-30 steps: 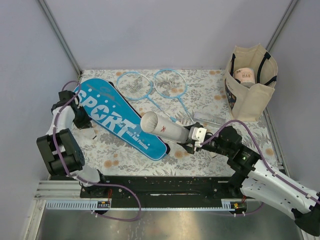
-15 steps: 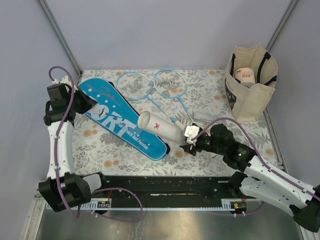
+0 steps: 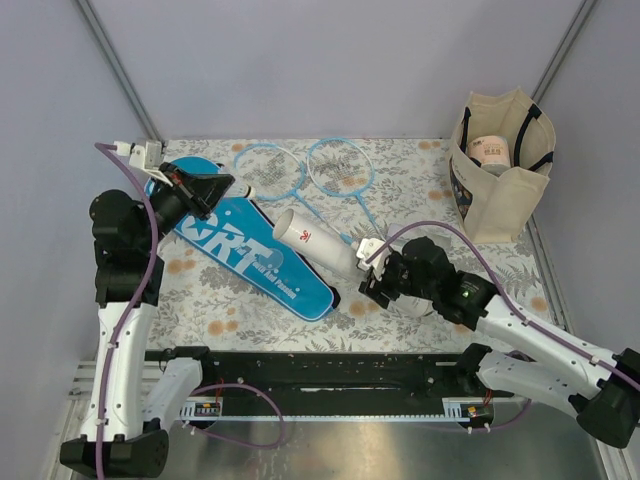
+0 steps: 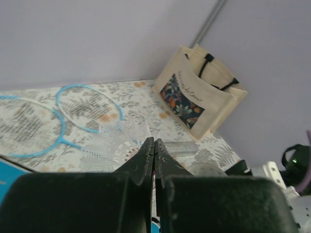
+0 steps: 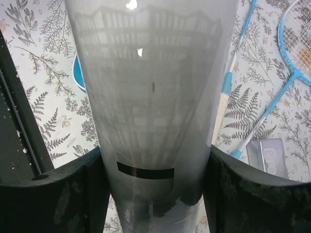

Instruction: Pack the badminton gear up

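Note:
My right gripper [image 3: 375, 270] is shut on the lower end of the white tube [image 3: 315, 243] and holds it tilted, its open end pointing up-left; the tube fills the right wrist view [image 5: 150, 97] between my fingers [image 5: 63, 194]. My left gripper [image 3: 232, 185] is shut, raised over the top of the blue SPORT cover [image 3: 260, 260], with the small white shuttlecock [image 4: 114, 143] at its tips. The two light-blue rackets [image 3: 268, 168] [image 3: 340, 165] lie crossed at the back, and both show in the left wrist view [image 4: 80, 102].
The beige tote [image 3: 500, 165] stands at the back right with a roll inside; it also shows in the left wrist view [image 4: 194, 97]. A small clear box [image 3: 415, 237] lies near the racket handles. Grey walls enclose the table on three sides.
My left arm has lifted from the table beside the cover and swung up and to the right over the cover's top. My right gripper has carried the tube a little lower.

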You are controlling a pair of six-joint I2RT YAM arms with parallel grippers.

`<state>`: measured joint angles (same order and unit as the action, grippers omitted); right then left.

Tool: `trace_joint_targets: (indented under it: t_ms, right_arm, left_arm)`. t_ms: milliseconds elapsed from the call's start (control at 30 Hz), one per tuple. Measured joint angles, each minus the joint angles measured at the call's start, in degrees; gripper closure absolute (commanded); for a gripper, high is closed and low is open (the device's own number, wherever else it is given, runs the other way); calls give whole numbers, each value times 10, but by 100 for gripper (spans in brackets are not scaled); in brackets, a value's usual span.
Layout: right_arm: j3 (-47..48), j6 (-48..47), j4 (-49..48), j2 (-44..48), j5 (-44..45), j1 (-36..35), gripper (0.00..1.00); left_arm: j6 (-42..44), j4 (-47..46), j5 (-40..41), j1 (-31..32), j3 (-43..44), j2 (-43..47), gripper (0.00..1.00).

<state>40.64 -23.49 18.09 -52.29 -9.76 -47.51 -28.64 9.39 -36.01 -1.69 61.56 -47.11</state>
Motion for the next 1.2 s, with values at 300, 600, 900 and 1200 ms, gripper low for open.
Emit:
trace_joint_targets:
  t_ms: [300,600,900,1200]
  right_arm:
    - [25,20,2,-20,1,0,58]
    - [45,29,-13,-38,-4,0,59]
    - [45,27,-42,-39,-19,0,60]
    - [45,2,-52,-56,-30,0,60]
  left_arm:
    - [-71,-122,-66,59,-53,24,100]
    - [-146,-194,-100,86,-113,25,100]
    - [-168,-198,-121,104,-115,24,100]
    - [-142,-128,-128,119,-114,13,100]
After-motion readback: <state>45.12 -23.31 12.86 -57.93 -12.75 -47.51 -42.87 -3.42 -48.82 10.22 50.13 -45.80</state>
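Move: Off to the left hand's right lies the open mouth of the shuttlecock tube, about 12 cm right, 5 cm back and 8 cm below. The blue SPORT bag is on the table some 35 cm below that hand, 7 cm farther out and level sideways. From the right hand, gripping the tube low down, the held shuttlecock is roughly 15 cm ahead, 25 cm left and 23 cm above; the clear box lies 17 cm ahead, 19 cm right and 12 cm below. Swinging in to the tube's mouth, the left hand carries the shuttlecock about 8 cm right and 5 to 6 cm back, rising slightly before it sinks, and turns some 25 degrees clockwise, cork leading. Its shut fingers keep pinching the skirt's rim. The right hand keeps its grip and brings the tube left and up, about 3 cm each way, to meet it. ##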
